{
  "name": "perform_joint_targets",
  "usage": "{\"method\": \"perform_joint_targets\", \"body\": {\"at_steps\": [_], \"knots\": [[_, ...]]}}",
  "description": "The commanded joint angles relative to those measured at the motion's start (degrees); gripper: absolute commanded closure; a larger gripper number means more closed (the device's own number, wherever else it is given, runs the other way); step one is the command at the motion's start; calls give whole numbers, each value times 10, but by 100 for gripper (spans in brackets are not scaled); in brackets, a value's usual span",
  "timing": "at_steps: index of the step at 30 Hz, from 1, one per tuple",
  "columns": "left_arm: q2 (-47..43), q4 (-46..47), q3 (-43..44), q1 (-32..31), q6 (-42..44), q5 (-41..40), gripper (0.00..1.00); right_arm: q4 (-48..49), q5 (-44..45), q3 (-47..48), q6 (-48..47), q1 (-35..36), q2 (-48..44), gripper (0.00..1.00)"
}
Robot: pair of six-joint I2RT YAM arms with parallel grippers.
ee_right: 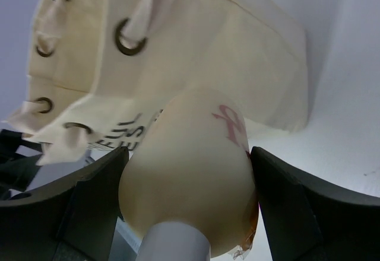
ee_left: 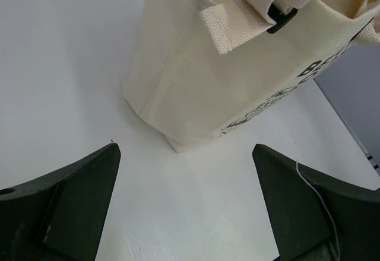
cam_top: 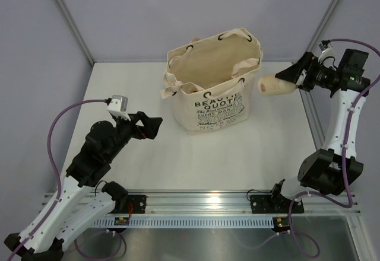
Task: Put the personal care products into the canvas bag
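Note:
The cream canvas bag (cam_top: 214,77) stands open at the table's middle back, black lettering on its front. It also shows in the left wrist view (ee_left: 196,71) and the right wrist view (ee_right: 225,47). My right gripper (cam_top: 291,77) is shut on a cream bottle (cam_top: 274,85) and holds it in the air just right of the bag's upper edge. In the right wrist view the bottle (ee_right: 190,172) has a pink ribbon mark and fills the gap between the fingers. My left gripper (cam_top: 155,126) is open and empty, left of the bag, facing its corner (ee_left: 185,148). A small red-orange item (cam_top: 191,87) shows inside the bag.
The white table (cam_top: 119,83) ends at grey walls behind and at both sides. An aluminium rail (cam_top: 196,201) with both arm bases runs along the near edge. The bag's strap handles (ee_left: 237,21) hang over its rim.

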Motion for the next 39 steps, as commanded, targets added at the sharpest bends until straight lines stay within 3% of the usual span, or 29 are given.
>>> {"method": "perform_joint_targets", "body": {"at_steps": [1,6,10,14,18,22,24,27,31,35,39], "knots": [[13,-2,39,2,14,-11,1,104,-134,79,167,0,-19,100],[28,-15,62,2,28,-28,1,262,-164,185,309,19,17,100],[33,-15,67,2,16,-34,1,330,-151,273,401,82,65,100],[27,-12,61,2,-1,-35,1,329,-116,360,386,148,120,100],[13,-16,51,2,-13,-42,1,192,-59,426,252,219,198,100],[-5,-34,44,2,-30,-55,1,43,45,498,19,296,250,100],[-19,-42,39,2,-36,-57,1,-9,94,510,-34,340,267,100],[-36,-47,27,2,-44,-62,1,-52,163,503,-150,393,274,100],[-44,-53,19,2,-45,-62,1,-49,248,451,-196,420,273,100],[-45,-60,19,2,-42,-61,1,-73,277,415,-243,432,273,89],[-50,-57,12,1,-40,-58,1,-93,301,383,-273,437,274,62]]}}
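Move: The right hand already grips the beige bottle; the canvas bag it goes for lies about 24 cm to its left and 6 cm farther out, its middle some 15 cm lower and its rim near hand height. The strap on the near rim is about 15 cm left, 5 cm ahead; the loose strap end is roughly 36 cm left, level fore and aft. From the idle left hand the bag is about 16 cm ahead, 20 cm right, 13 cm below. Right hand lifts the held beige bottle about 20 cm, arcs 23 left, then lowers it into the bag. ##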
